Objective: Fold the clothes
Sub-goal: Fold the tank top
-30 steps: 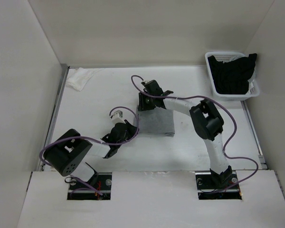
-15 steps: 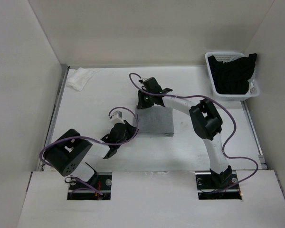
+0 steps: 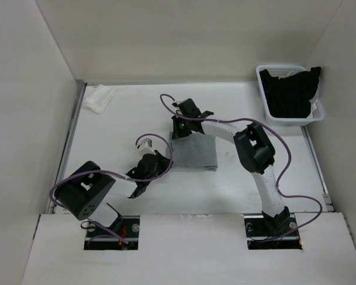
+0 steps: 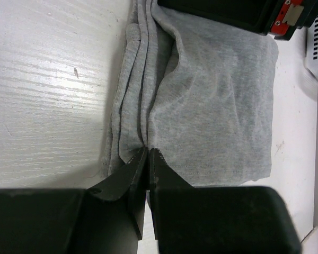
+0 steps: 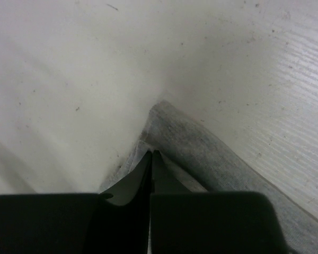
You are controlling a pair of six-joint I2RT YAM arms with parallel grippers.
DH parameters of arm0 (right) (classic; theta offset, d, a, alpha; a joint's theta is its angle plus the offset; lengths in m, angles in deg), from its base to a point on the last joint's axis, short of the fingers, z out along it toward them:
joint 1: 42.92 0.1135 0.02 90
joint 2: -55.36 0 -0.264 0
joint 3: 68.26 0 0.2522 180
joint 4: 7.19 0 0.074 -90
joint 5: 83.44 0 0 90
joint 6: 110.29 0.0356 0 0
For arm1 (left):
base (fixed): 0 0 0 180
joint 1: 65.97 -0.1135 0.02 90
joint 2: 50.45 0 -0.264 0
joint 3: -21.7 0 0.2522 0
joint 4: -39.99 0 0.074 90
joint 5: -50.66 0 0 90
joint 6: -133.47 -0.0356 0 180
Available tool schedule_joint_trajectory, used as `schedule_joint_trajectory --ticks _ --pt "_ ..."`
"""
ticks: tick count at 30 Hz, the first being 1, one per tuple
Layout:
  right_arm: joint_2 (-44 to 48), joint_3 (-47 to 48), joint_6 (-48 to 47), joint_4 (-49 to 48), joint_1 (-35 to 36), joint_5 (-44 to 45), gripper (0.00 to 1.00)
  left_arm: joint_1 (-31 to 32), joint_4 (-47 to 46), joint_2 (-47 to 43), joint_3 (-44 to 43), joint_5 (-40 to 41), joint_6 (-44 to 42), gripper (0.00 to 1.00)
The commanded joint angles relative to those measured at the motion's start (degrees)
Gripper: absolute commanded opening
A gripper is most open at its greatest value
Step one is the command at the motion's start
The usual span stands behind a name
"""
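Note:
The clothes are one heather-grey top (image 3: 194,152), folded into a small rectangle at mid-table. My left gripper (image 3: 165,163) sits at its near left corner. The left wrist view shows that gripper (image 4: 148,152) shut on the bunched layered edge of the grey top (image 4: 217,95). My right gripper (image 3: 177,130) is at the far left corner. In the right wrist view its jaws (image 5: 151,153) are pressed together on the corner of the grey fabric (image 5: 201,151), which lies against the white table.
A white basket (image 3: 318,111) at the back right holds a black garment (image 3: 292,92). A small white cloth (image 3: 98,98) lies at the back left corner. White walls enclose the table on three sides.
The right gripper has closed from partly open onto the far left corner of the grey top and shifted slightly. The left gripper has kept its grip and place.

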Motion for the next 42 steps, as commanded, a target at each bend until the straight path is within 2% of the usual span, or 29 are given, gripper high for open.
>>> schedule_joint_trajectory --ticks 1,9,22,24,31,34,38,42 --pt "2.4 2.1 0.8 -2.9 0.1 2.1 0.0 -0.4 -3.3 -0.3 1.4 -0.3 0.6 0.04" --pt "6.5 -0.5 5.2 -10.3 -1.2 6.9 0.0 0.1 -4.2 -0.5 3.1 0.1 1.8 0.03" --pt "-1.5 5.6 7.7 -10.3 -1.6 11.2 0.0 -0.4 -4.6 -1.4 4.9 0.6 2.9 0.03" --pt "-2.2 5.7 8.1 -10.6 -1.4 10.9 0.02 -0.6 -4.6 -1.3 4.7 0.6 2.9 0.04" --pt "-1.0 4.1 8.5 -10.8 -1.4 10.2 0.19 -1.5 -4.0 -2.7 5.1 1.1 4.7 0.11" --pt "2.5 2.6 8.7 -11.6 -1.4 9.4 0.26 -1.5 -3.4 -6.2 6.7 2.8 5.5 0.21" --pt "9.5 0.7 8.3 -12.3 -1.2 8.6 0.31 -1.7 -1.0 -15.9 8.9 6.9 2.8 0.33" --pt "18.7 -4.5 7.8 -13.1 -1.2 8.7 0.32 -2.0 8.8 -28.8 8.1 11.5 -1.4 0.38"
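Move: Under the right fingertips, about 1 cm below, is the far-left corner of the folded tank top, its tip roughly 1 cm ahead and 1 cm left. The tank top's middle is some 7 cm back and 8 cm right. A white cloth lies about 17 cm ahead and 29 cm left. The left hand is shut on the near-left corner, whose tip is some 2 cm back, straight behind and 1 cm below; the tank top's middle is about 6 cm ahead and 9 cm right. Starting shut on the tank top's far-left corner, the right hand draws it forward about 5 cm in a low arch, up 3 cm and back down, turning slightly clockwise, then opens and rises about 8 cm. The left hand holds the near-left corner, easing left, then opens, lets go and backs off up and left. ##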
